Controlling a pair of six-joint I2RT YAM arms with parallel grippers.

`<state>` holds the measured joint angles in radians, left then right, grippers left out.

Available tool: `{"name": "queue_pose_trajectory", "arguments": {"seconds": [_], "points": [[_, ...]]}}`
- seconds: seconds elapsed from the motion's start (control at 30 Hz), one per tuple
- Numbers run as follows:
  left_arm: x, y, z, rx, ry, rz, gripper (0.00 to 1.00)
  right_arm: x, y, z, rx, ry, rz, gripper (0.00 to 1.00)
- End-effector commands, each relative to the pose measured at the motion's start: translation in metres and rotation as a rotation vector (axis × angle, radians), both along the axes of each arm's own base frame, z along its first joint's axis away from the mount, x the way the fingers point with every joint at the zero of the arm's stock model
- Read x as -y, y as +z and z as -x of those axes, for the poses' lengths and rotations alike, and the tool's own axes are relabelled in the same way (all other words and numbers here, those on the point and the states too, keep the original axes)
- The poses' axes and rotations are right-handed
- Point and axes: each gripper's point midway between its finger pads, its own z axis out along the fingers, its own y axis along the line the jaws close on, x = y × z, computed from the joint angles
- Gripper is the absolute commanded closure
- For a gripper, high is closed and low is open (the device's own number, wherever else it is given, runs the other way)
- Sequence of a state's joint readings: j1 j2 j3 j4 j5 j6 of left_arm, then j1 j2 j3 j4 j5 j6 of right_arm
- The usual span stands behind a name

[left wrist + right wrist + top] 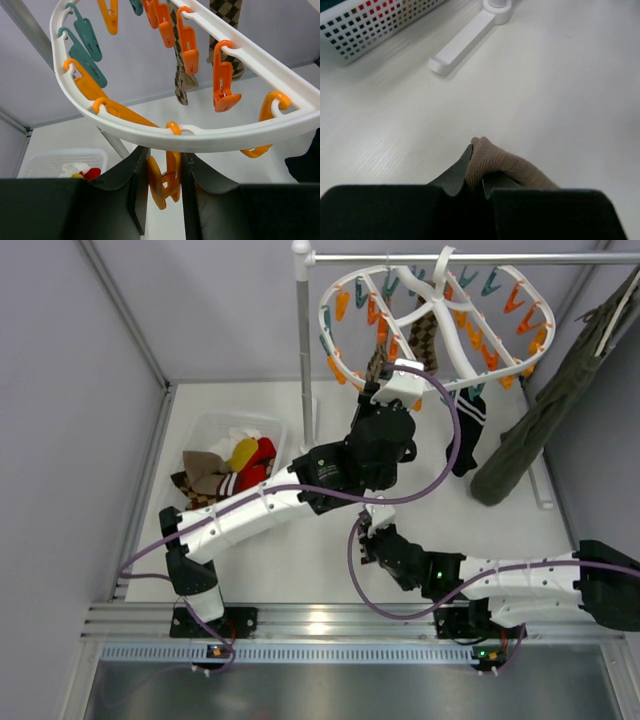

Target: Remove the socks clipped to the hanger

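Observation:
The white hanger (pixel 326 318) hangs from the grey rail, ringed with orange and teal clips. Two argyle socks (pixel 425 335) hang clipped inside it, and a dark sock with white stripes (pixel 468 435) hangs from its near rim. My left gripper (pixel 385 388) reaches up under the near rim (pixel 200 140). Its jaws press both sides of an orange clip (pixel 167 182), and no sock shows in that clip. My right gripper (pixel 372 525) is low over the table, shut on a tan sock (pixel 495 162) that sticks up between its fingers.
A white basket (pixel 200 430) with several socks stands at the left of the table. The grey pole (pixel 303 340) and its white foot (pixel 465 42) stand behind my arms. An olive-green garment (pixel 545 410) hangs at the right.

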<state>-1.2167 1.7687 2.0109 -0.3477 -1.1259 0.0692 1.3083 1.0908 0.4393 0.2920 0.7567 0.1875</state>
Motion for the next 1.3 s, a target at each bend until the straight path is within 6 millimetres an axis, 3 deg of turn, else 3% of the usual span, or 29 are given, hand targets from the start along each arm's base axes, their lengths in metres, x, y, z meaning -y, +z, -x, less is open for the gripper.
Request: {"name": "queue_pose_trajectory", "arguments": {"seconds": [0.0, 0.03, 0.13, 0.2, 0.23, 0.27, 0.33, 0.6, 0.63, 0.7, 0.8, 0.83, 0.87, 1.07, 1.1, 1.13, 1.17, 1.27], "points": [[-0.011, 0.026, 0.01, 0.018, -0.065, 0.137, 0.7, -0.027, 0.033, 0.014, 0.002, 0.108, -0.169, 1.0], [-0.01, 0.019, 0.01, 0.009, -0.074, 0.129, 0.63, -0.029, 0.036, 0.014, 0.004, 0.114, -0.181, 1.0], [-0.02, 0.022, 0.016, 0.006, -0.082, 0.168, 0.53, -0.032, 0.046, 0.014, 0.01, 0.119, -0.206, 1.0], [-0.031, 0.031, 0.021, 0.012, -0.095, 0.197, 0.4, -0.036, 0.054, 0.012, 0.01, 0.128, -0.219, 1.0], [-0.034, 0.032, 0.024, 0.013, -0.099, 0.205, 0.33, -0.039, 0.058, 0.012, 0.01, 0.139, -0.224, 1.0], [-0.037, 0.027, 0.024, 0.006, -0.102, 0.195, 0.14, -0.042, 0.064, 0.01, 0.011, 0.142, -0.234, 1.0], [-0.052, 0.036, 0.03, 0.016, -0.101, 0.225, 0.02, -0.047, 0.071, 0.008, 0.012, 0.159, -0.245, 1.0], [-0.114, 0.026, 0.045, 0.022, -0.01, 0.252, 0.01, -0.084, 0.121, -0.013, 0.065, 0.224, -0.268, 1.0], [-0.132, 0.032, 0.05, 0.034, 0.013, 0.279, 0.01, -0.091, 0.126, -0.014, 0.066, 0.249, -0.269, 1.0], [-0.149, 0.025, 0.055, 0.035, 0.044, 0.288, 0.01, -0.106, 0.137, -0.023, 0.084, 0.256, -0.257, 1.0], [-0.196, 0.029, 0.064, 0.061, 0.158, 0.316, 0.02, -0.134, 0.152, -0.031, 0.108, 0.292, -0.241, 1.0], [-0.213, 0.022, 0.067, 0.065, 0.229, 0.305, 0.01, -0.147, 0.143, -0.033, 0.096, 0.314, -0.217, 1.0], [-0.231, 0.025, 0.072, 0.074, 0.262, 0.325, 0.01, -0.156, 0.162, -0.038, 0.119, 0.319, -0.24, 1.0], [-0.303, 0.014, 0.095, 0.091, 0.443, 0.338, 0.01, -0.219, 0.169, -0.069, 0.137, 0.367, -0.21, 1.0], [-0.309, 0.013, 0.097, 0.091, 0.451, 0.339, 0.02, -0.228, 0.168, -0.073, 0.136, 0.369, -0.206, 1.0], [-0.314, 0.013, 0.099, 0.091, 0.455, 0.342, 0.01, -0.242, 0.15, -0.08, 0.133, 0.381, -0.16, 1.0], [-0.318, 0.011, 0.101, 0.091, 0.468, 0.338, 0.02, -0.25, 0.166, -0.089, 0.151, 0.376, -0.18, 1.0], [-0.328, 0.01, 0.105, 0.087, 0.474, 0.327, 0.01, -0.277, 0.164, -0.12, 0.146, 0.351, -0.179, 1.0]]}}
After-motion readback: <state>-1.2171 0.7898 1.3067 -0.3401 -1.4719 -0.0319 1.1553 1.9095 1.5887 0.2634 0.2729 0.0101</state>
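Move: About 32 cm to the right hand's left, 14 ahead and 9 below lies the white sock basket; this hand already holds the freed brown sock. The hanger pole's foot stands roughly 13 cm left, 20 ahead and 13 below. The left hand's fingers are still on an orange clip on the hanger's near rim; from it the basket is 30 cm left, 3 ahead and 38 below, and the hanging black sock about 17 cm right, 3 ahead, 12 lower. Carrying the brown sock towards the basket, the right hand keeps its shut grip and sweeps some 26 cm left while climbing about 15, reaching forward mainly towards the end and turning counter-clockwise. The left hand spreads its fingers wide, lets go of the orange clip and clears the way, swinging roughly 30 cm left and 10 back from the hanger. ##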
